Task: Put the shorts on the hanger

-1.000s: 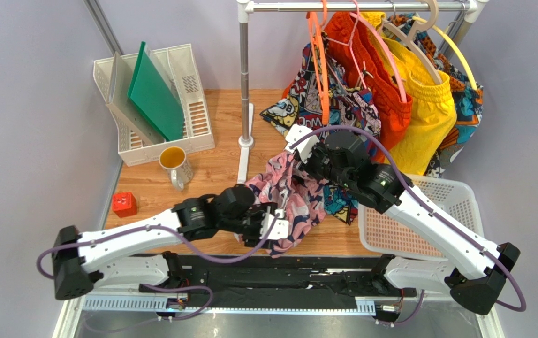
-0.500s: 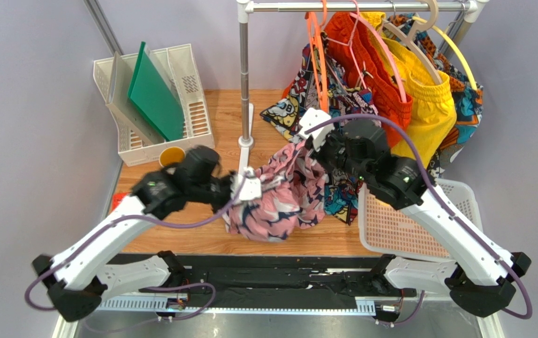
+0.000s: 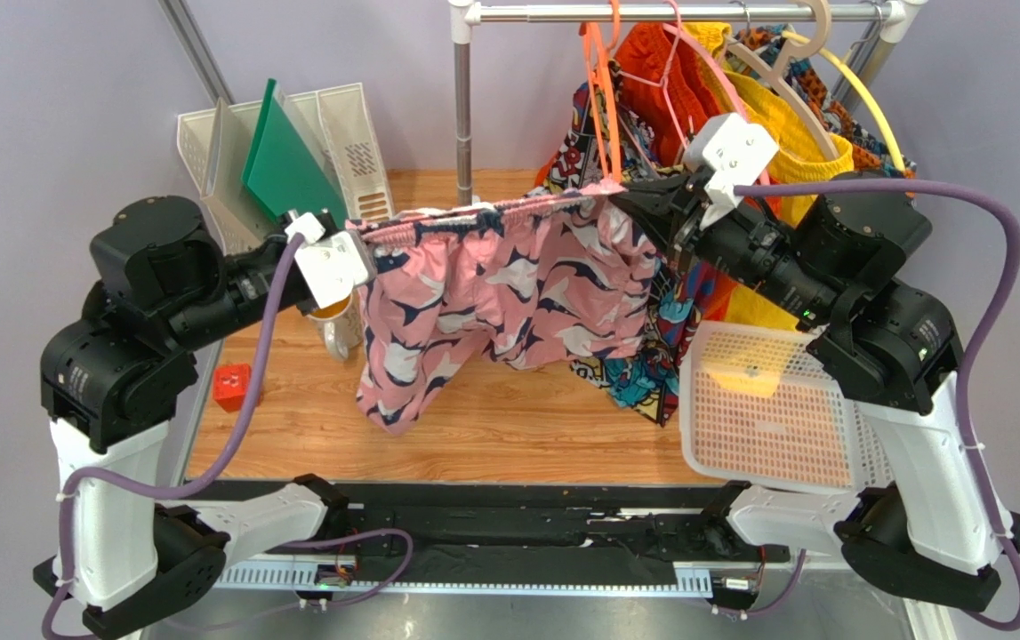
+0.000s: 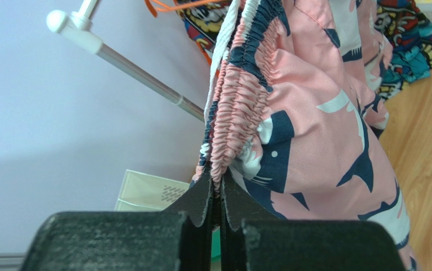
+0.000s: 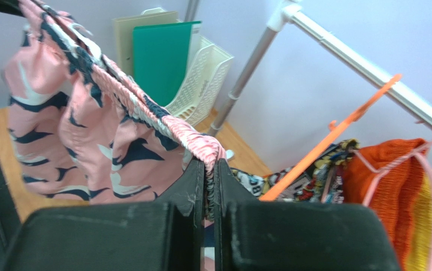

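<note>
The pink shorts with the navy and white print hang in the air, their waistband stretched level between both grippers. My left gripper is shut on the waistband's left end, and the gathered elastic shows pinched at the left gripper at the top of the shorts. My right gripper is shut on the right end; the right gripper clamps the shorts there too. The orange hanger hangs on the rail just behind the right gripper, and the hanger slants close beside the fingers.
The rack's upright pole stands behind the shorts. Orange shorts, yellow shorts and comic-print shorts hang at the right. A white basket lies below them. A file tray, mug and red block sit left.
The left gripper has shut on the waistband. Both arms have risen and moved apart, lifting the shorts off the table and spreading them out flat below the rail.
</note>
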`<state>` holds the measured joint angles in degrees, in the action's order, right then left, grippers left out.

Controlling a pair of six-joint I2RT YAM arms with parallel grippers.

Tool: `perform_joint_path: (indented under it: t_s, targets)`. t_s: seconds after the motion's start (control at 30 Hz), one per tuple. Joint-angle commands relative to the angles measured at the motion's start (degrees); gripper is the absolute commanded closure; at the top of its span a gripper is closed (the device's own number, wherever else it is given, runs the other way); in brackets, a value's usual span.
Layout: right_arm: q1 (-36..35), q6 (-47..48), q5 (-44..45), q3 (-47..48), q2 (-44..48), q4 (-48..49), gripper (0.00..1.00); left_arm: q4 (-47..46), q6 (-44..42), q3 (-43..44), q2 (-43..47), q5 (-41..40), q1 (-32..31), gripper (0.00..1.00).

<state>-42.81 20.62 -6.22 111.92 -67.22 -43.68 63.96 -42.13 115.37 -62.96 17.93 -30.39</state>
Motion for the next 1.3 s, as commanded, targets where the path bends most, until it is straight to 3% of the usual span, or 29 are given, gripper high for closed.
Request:
perform_joint_path:
  t_s: [0.0, 0.1, 0.27, 0.4, 0.47, 0.6, 0.67, 0.7, 0.8, 0.83, 0.9, 1.0, 1.1, 1.27]
  targets:
    - [0.9, -3.0, -4.5, -6.5, 3.1, -2.6, 1.00, 7.7, -1.5, -7.3, -0.2, 0.5, 0.9, 1.00]
    - [0.9, -3.1, -5.4, -20.9, 6.6, -0.6, 1.00, 7.9, -4.9, -18.9, 0.6, 1.8, 0.9, 1.00]
    - [0.9, 1.2, -3.8, -48.0, 10.3, 13.3, 1.00, 1.2, -7.8, -35.1, -1.1, 3.2, 2.2, 1.00]
    - [0.9, 3.4, -9.1, -61.9, 11.3, 19.9, 1.00, -1.8, -12.4, -53.8, -0.7, 7.3, -2.6, 1.00]
    - [-0.4, 4.9, -11.4, -65.8, 10.4, 22.8, 1.00, -5.1, -14.4, -61.7, -0.8, 5.2, -6.6, 1.00]
    - [-1.7, 6.1, -12.1, -70.6, 8.2, 22.5, 1.00, -8.6, -15.6, -67.1, 0.4, 7.4, -10.8, 0.95]
    - [-1.8, 5.7, -12.7, -71.0, 9.0, 21.4, 0.94, -8.8, -15.0, -68.3, 0.6, 6.9, -12.5, 0.89]
    - [-1.8, 5.9, -12.9, -71.2, 9.6, 20.7, 0.89, -8.9, -13.9, -68.1, 0.3, 6.2, -12.7, 0.85]
    - [-1.9, 6.3, -13.2, -69.2, 12.5, 14.8, 0.54, -6.3, -11.1, -65.0, 0.9, 5.3, -12.7, 0.52]
    - [-2.0, 6.3, -13.1, -66.6, 13.4, 13.0, 0.34, -5.4, -10.3, -63.7, 1.4, 5.7, -12.5, 0.48]
    - [-2.0, 5.6, -12.5, -62.6, 16.1, 7.2, 0.19, -2.3, -7.5, -58.3, 3.9, 8.7, -10.6, 0.35]
    - [-2.0, 4.2, -12.5, -53.5, 18.5, -0.9, 0.13, 1.7, -4.5, -49.0, 5.9, 11.8, -6.6, 0.25]
    - [-2.0, 0.4, -11.0, -43.3, 19.1, -6.7, 0.12, 4.3, -1.2, -39.0, 5.0, 13.7, -2.8, 0.24]
    - [-1.6, -9.4, -0.3, -29.1, 17.0, -5.4, 0.15, 0.7, 8.3, -26.8, 2.8, 12.8, -0.5, 0.21]
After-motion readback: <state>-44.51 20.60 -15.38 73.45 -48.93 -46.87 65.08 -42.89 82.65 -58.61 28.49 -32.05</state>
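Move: In front of the rack, near the table's front edge, is the bare patch where the shorts go: some 20 cm right of the left hand, 6 cm ahead and 42 cm down. From the right hand it lies about 13 cm left, 4 cm ahead, 45 cm down. Counted from the left hand, the mug is about 9 cm left and 17 cm ahead, the rack foot 13 cm right and 28 cm ahead. The basket sits roughly 36 cm right of the right hand and 4 cm ahead. Lowering the stretched shorts together, both hands, still pinching the waistband ends, sink about 40 cm to the table, fingers tipping steeply down and the hands easing back towards the base, the left more so, late in the descent. There the fingers open wide and let go, and both hands rise some 20 cm clear, wrists partly levelling, the left also swinging forward. ##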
